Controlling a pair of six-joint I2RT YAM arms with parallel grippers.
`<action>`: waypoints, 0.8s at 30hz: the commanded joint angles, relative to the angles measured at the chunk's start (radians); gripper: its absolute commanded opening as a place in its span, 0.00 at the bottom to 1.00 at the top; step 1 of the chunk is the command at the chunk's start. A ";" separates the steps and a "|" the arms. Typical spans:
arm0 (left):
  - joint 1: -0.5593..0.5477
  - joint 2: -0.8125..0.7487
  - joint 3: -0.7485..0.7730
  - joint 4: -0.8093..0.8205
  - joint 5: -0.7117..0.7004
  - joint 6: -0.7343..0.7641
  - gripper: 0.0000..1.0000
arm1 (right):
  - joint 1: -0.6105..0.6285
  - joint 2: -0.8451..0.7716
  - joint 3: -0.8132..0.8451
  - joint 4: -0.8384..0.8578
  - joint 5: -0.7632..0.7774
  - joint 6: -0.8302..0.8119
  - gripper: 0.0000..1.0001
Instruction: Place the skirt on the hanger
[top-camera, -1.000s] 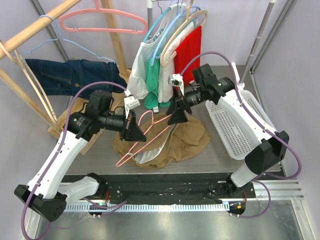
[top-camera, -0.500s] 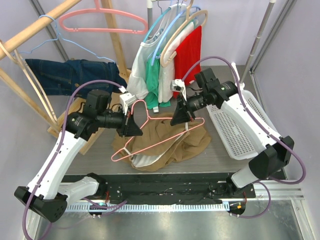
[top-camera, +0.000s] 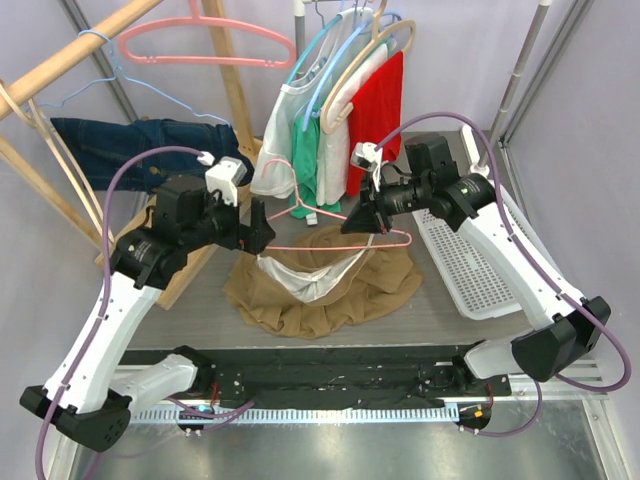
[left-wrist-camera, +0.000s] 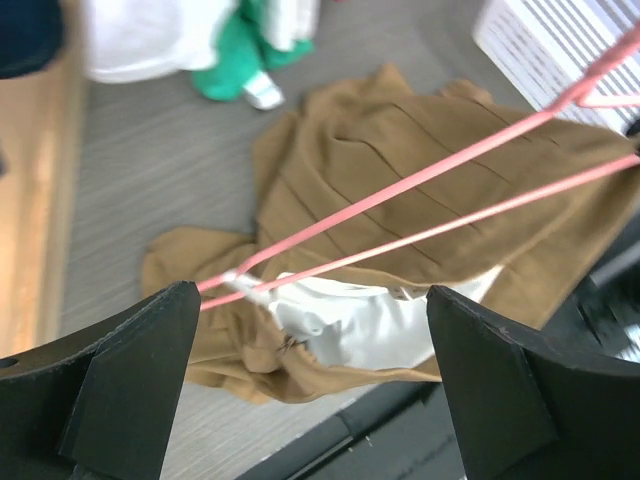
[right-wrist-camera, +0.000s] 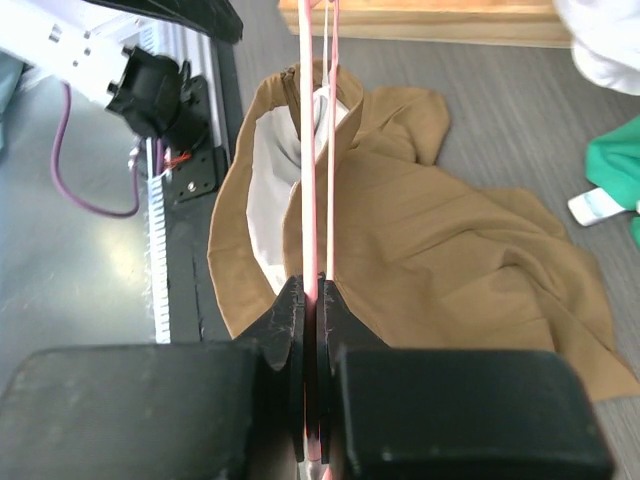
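Note:
The pink wire hanger (top-camera: 330, 243) hangs level above the table, and my right gripper (top-camera: 362, 218) is shut on its right part. The right wrist view shows the wire (right-wrist-camera: 312, 150) pinched between my right gripper's (right-wrist-camera: 313, 290) jaws. The tan skirt (top-camera: 330, 300) with white lining lies bunched below it, its waistband raised to the hanger's left end by a white clip. My left gripper (top-camera: 258, 225) stands open just left of the hanger, holding nothing. Seen from the left wrist, the hanger (left-wrist-camera: 420, 190) crosses over the skirt (left-wrist-camera: 350, 130), beyond the spread left gripper (left-wrist-camera: 310, 300).
A white slatted basket (top-camera: 470, 260) lies at the right. Shirts on hangers (top-camera: 330, 120) hang from the rail behind the skirt. Jeans (top-camera: 140, 150) drape over the wooden rack (top-camera: 60, 60) at the left, with another pink hanger (top-camera: 200, 40) on top.
My left gripper let go of the hanger, opened and drew back left. My right gripper shut on the hanger.

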 joint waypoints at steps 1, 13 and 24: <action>-0.004 -0.028 0.050 0.015 -0.238 -0.054 1.00 | 0.000 -0.029 0.026 0.149 0.035 0.087 0.01; -0.004 -0.089 0.074 -0.083 -0.549 -0.156 1.00 | 0.134 0.105 0.221 0.323 0.144 0.241 0.01; -0.004 -0.244 0.051 -0.080 -0.500 -0.208 1.00 | 0.232 0.352 0.697 0.390 0.205 0.331 0.01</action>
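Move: The right gripper already pinches the pink hanger with the brown skirt on it; the rack's wooden bar is roughly 34 cm to its left, 6 cm farther out and 30 cm higher. The denim skirt hangs about 32 cm left, 5 cm ahead and 12 cm up, the row of clothes some 16 cm ahead, 4 cm left and about level. From the empty left gripper, the bar is about 17 cm left, 6 cm ahead and 30 cm above. Keep the right fingers shut on the pink hanger and carry it left about 12 cm and up 10 cm, with a little forward, towards the wooden bar, tipping the fingers slightly upwards. Bring the left gripper, still wide open, about 10 cm left and some 5 cm up, slightly forward and then back, turning counter-clockwise some 30 degrees. ##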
